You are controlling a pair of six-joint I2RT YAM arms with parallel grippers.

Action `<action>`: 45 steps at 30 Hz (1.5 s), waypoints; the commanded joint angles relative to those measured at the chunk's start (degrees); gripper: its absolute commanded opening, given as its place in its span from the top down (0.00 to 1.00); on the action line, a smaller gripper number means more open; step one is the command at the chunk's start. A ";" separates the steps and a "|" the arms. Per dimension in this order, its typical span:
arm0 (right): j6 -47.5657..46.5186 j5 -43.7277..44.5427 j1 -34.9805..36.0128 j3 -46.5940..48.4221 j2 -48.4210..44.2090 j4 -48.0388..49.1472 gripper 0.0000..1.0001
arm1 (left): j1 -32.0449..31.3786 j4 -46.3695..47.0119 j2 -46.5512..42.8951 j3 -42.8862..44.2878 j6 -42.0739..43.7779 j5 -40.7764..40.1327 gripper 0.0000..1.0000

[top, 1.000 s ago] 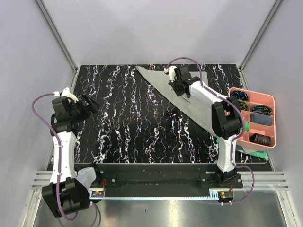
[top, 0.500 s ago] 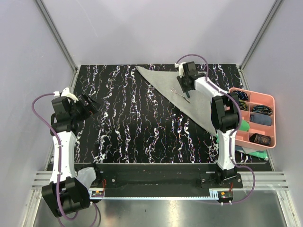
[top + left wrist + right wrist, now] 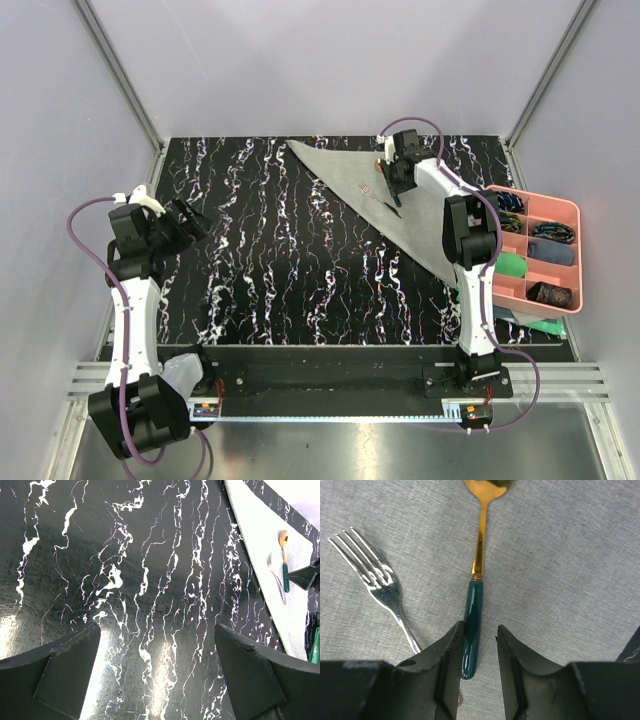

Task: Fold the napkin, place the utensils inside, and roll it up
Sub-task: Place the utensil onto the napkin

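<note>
The grey napkin (image 3: 335,172) lies folded into a triangle at the back right of the table. On it the fork (image 3: 371,191) and the gold spoon with a teal handle (image 3: 476,587) lie side by side. The spoon (image 3: 284,555) and fork (image 3: 275,575) also show in the left wrist view. My right gripper (image 3: 479,632) hovers just over the end of the spoon's handle, open, with the handle lying loose by the left finger. The fork (image 3: 379,572) runs under that finger. My left gripper (image 3: 157,650) hangs open over bare table at the left, holding nothing.
A pink compartment tray (image 3: 574,214) with small dark items stands at the right edge. A green cloth (image 3: 512,265) and a teal one (image 3: 545,326) lie by the tray's near side. The right arm (image 3: 465,235) reaches across the napkin.
My right gripper has come down and opened over the spoon, which still lies on the napkin beside the fork. It also shifted slightly back and right. The left arm is unchanged.
</note>
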 commanded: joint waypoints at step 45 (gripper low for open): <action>-2.74 -14.83 3.18 -10.70 -12.99 0.03 1.00 | 0.70 3.46 0.02 -0.62 -0.55 3.60 0.01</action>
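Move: The spoon I am after lies on the napkin just under my open right fingers. Its middle is about 3 cm ahead, 2 cm left and 2 cm below, with the green handle running back beneath my fingertips. The fork's middle is some 4 cm left, 1 cm back and 2 cm below; the napkin spreads beneath, its middle about straight under my hand. From my left hand the spoon is roughly 25 cm ahead, 50 cm right and 18 cm lower. I settle my right hand about 1 cm down and slightly left onto the spoon's green handle and close my fingers to pinch it. Then I lift nearly 5 cm while drawing back some 4 cm and left about 3 cm, turning the hand a few degrees counter-clockwise, to bring the spoon over the fork. ##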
